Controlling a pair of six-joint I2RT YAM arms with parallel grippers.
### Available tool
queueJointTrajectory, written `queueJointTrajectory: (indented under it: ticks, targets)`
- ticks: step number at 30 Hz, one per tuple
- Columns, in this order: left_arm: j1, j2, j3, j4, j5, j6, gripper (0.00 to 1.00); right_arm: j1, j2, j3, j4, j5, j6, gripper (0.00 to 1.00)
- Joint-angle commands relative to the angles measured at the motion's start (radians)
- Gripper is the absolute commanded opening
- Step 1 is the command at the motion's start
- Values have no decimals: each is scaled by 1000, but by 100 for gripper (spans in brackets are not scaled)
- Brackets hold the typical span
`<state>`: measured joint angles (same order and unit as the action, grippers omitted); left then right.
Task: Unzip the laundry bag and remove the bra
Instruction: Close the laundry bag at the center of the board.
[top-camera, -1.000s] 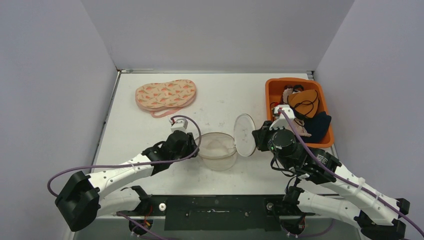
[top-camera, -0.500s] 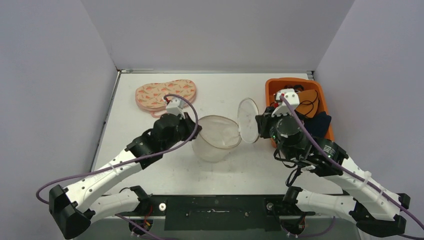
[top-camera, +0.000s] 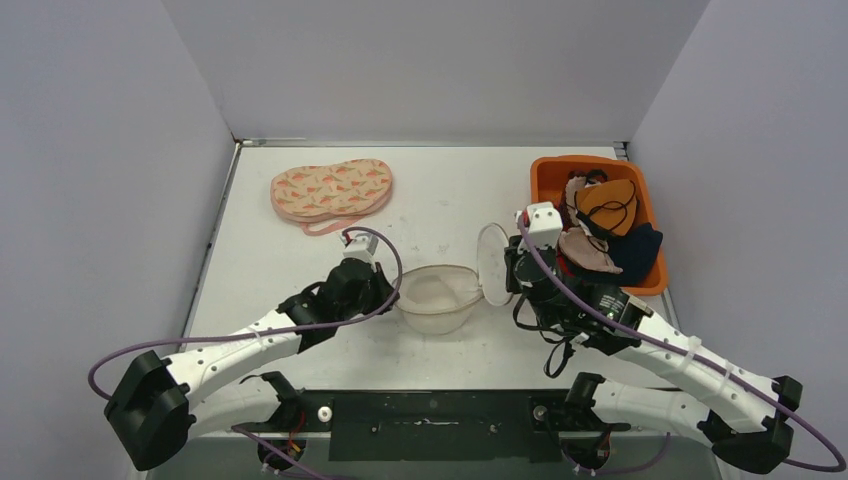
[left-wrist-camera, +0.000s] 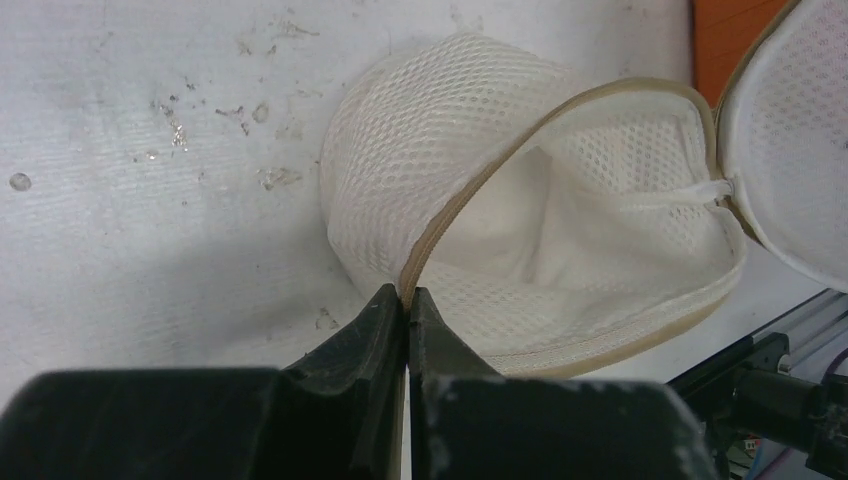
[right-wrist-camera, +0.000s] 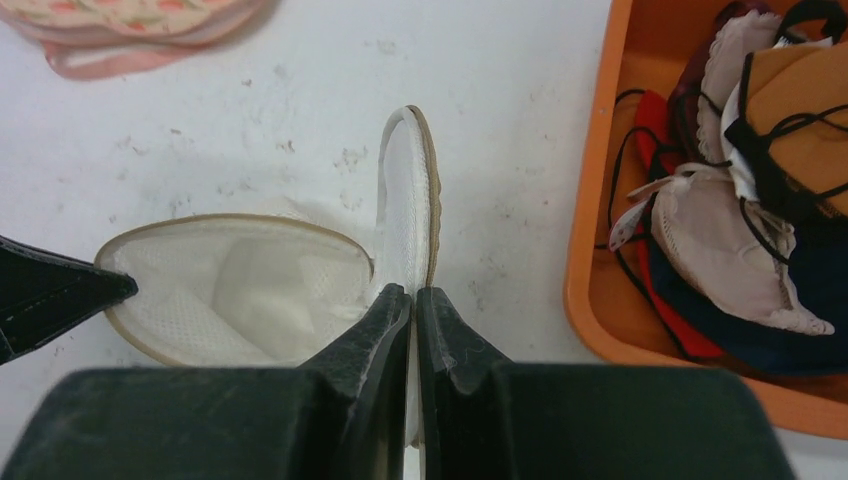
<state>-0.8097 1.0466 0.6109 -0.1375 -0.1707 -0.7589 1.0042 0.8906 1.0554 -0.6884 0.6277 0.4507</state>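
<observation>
The white mesh laundry bag (top-camera: 435, 297) sits unzipped at the table's middle, its mouth wide; inside I see only mesh (left-wrist-camera: 560, 230). Its round lid (top-camera: 492, 262) stands upright on the right, still joined at one side. My left gripper (left-wrist-camera: 407, 295) is shut on the bag's tan zip rim at its left edge (top-camera: 394, 290). My right gripper (right-wrist-camera: 413, 293) is shut on the lid's upper edge. A carrot-print bra (top-camera: 332, 190) lies flat at the back left, apart from the bag and both grippers.
An orange bin (top-camera: 547, 187) stands at the back right, just beyond the right wrist, holding several bras in tan, orange, navy and red (right-wrist-camera: 735, 240). Grey walls close in the table on three sides.
My left gripper has shut on the bag's rim. Both arms carried the bag up and toward the back, then brought it down again nearer the front edge.
</observation>
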Motion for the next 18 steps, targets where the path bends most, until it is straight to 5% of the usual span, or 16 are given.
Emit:
queueJointTrajectory:
  ticks: [1,16,18]
  targets:
    - [6,14,-8,177,23,-38,0,8,-4,-51,99,-57,32,5]
    - [8,-17,-28,165,51,-38,0,58,171,-98,393,-317,77,5]
    - [9,-18,-31,145,50,-35,6,70,207,-102,425,-327,81,5]
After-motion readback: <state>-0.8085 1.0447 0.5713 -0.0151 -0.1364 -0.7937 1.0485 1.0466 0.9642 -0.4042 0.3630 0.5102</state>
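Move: The laundry bag's open mouth lies about 11 cm to the right hand's left, roughly level with it fore and aft and some 14 cm below; that hand already pinches the edge of the upright lid. The orange bin stands about 21 cm right of the right hand, 18 cm farther out and 20 cm lower. The left hand already grips the rim, the mouth's middle about 9 cm to its right, 2 cm ahead and 2 cm below. The lid is swung in over the bag by its pinched edge: the right hand first sinks about 3 cm, then sweeps left with growing speed, about 9.5 cm in all, turning roughly 15 degrees counter-clockwise. Its fingers stay shut though their grip effort drops. The left hand keeps hold of the rim, dips about 2 cm and comes back up some 3 cm, easing slightly right. ##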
